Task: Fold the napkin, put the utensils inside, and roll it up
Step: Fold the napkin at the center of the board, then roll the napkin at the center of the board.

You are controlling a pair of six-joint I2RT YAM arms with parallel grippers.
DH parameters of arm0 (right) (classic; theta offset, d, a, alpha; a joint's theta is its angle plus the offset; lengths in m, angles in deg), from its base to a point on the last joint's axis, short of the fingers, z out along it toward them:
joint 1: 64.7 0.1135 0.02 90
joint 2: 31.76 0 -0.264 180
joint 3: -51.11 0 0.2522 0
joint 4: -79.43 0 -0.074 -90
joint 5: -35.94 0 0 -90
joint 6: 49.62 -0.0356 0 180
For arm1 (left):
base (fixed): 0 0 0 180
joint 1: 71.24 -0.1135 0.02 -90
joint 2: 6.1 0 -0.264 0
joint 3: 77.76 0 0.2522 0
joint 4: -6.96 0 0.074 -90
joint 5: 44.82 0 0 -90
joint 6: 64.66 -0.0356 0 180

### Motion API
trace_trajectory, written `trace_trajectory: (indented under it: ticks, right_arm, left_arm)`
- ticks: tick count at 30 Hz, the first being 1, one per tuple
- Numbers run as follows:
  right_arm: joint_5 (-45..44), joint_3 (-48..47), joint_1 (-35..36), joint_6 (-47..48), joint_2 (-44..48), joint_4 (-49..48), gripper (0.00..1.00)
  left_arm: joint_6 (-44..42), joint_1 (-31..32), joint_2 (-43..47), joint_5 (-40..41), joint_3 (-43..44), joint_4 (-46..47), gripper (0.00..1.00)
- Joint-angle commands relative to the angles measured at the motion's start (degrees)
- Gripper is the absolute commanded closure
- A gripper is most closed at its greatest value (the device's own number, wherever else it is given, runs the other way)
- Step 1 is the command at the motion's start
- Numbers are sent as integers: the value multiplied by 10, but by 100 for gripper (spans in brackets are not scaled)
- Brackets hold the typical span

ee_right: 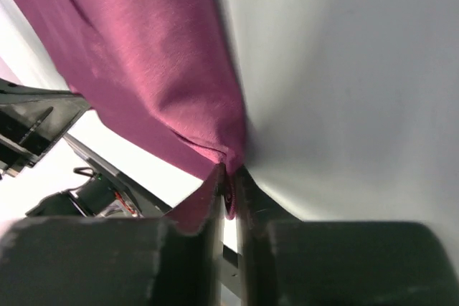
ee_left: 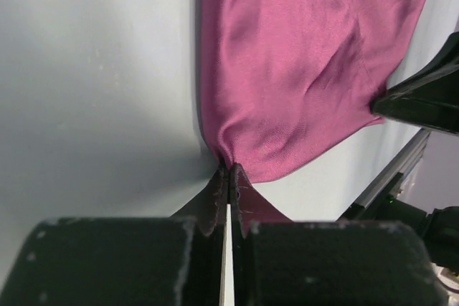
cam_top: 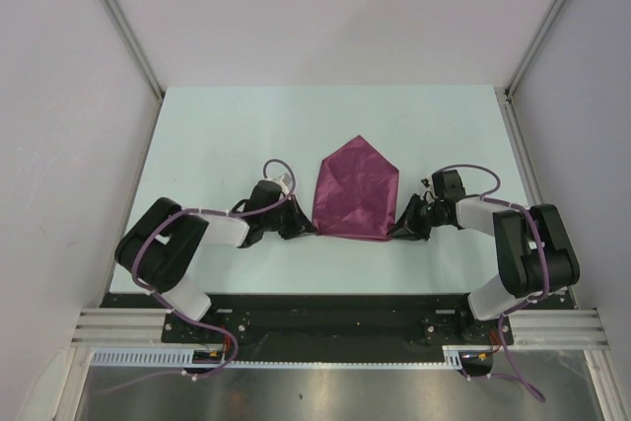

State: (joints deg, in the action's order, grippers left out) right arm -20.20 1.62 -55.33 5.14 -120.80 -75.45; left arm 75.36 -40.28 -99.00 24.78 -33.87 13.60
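Note:
The maroon napkin point(cam_top: 355, 189) lies folded to a point at the middle of the table, its straight edge nearest the arms. My left gripper point(cam_top: 308, 231) is shut on its near left corner; in the left wrist view the cloth point(ee_left: 287, 69) bunches into the closed fingertips point(ee_left: 228, 170). My right gripper point(cam_top: 399, 229) is at the near right corner. In the right wrist view the hem of the napkin point(ee_right: 143, 69) sits pinched in a narrow gap between the fingertips point(ee_right: 229, 177). The utensils are out of view.
The pale table point(cam_top: 246, 135) is walled by white panels at left, right and back. Black rails and the arm bases run along the near edge. The right gripper's dark finger point(ee_left: 423, 98) shows in the left wrist view.

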Motion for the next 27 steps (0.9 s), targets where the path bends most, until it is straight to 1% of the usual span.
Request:
trace_trajectory:
  ticks: [1,2,3,6,7,8,9,11,12,13,14,15,17,18,21,22,24,25,27]
  right_arm:
    - [-35,-36,-11,39,54,45,63]
    - [-56,-46,-12,47,62,66,58]
    - [-68,-53,-12,54,74,76,49]
    - [-100,-72,1,92,125,94,41]
    - [-123,-75,11,103,140,94,39]
    - [-132,-79,40,129,169,86,38]
    - [-140,-84,57,144,180,81,36]
    - [-196,-88,106,182,201,64,33]
    - [-219,-89,162,196,214,54,31]
    - [-274,-90,190,205,217,46,31]
    - [-290,-89,215,233,218,23,29]
    - [-308,-91,267,244,210,11,29]
    - [-360,-92,308,267,193,-22,29]
    - [-369,-94,336,282,171,-29,29]
    - [-395,-105,375,310,136,-65,30]
    - [-411,-103,403,319,115,-91,30]
    - [-424,-102,430,345,95,-107,30]
    - [-447,-104,454,351,79,-133,30]
    - [-466,-102,476,351,65,-153,31]
  left_arm:
    - [-92,-1,-18,27,49,-145,100]
    - [-102,-3,-25,24,68,-168,100]
    - [-115,-4,-29,13,75,-177,100]
    - [-133,-9,-37,-6,96,-200,100]
    - [-139,-11,-38,-11,103,-201,100]
    - [-145,-13,-39,-15,110,-231,100]
    - [-158,-13,-40,-22,126,-241,100]
    - [-171,-18,-41,-29,141,-268,100]
    - [-182,-20,-43,-35,156,-279,100]
    - [-187,-21,-45,-45,164,-288,100]
    - [-197,-25,-45,-51,176,-305,100]
    - [-201,-27,-45,-56,182,-312,100]
    - [-211,-31,-45,-65,193,-330,100]
    - [-214,-32,-44,-67,196,-334,100]
    - [-216,-37,-40,-82,201,-342,100]
    - [-215,-38,-40,-86,200,-339,100]
    - [-211,-42,-42,-105,201,-336,100]
    - [-209,-43,-42,-110,201,-333,100]
    - [-206,-46,-41,-117,202,-331,100]
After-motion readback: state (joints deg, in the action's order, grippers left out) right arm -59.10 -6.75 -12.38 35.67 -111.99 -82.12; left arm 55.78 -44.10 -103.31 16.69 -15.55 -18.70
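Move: The napkin's near-left corner is pinched in the left fingers, right at that hand's own point; from the right hand it lies about 17 cm left, some 1 cm ahead and at the same height. The near-right corner is in the right fingers. From the right hand, the napkin's far tip lies roughly 22 cm ahead, 7 cm left, and its far-right corner 15 cm ahead, 1 cm right, both about 1 cm lower. Right fingers let go, arc up, then about 13 cm left and down towards the left hand's still-pinched corner. ##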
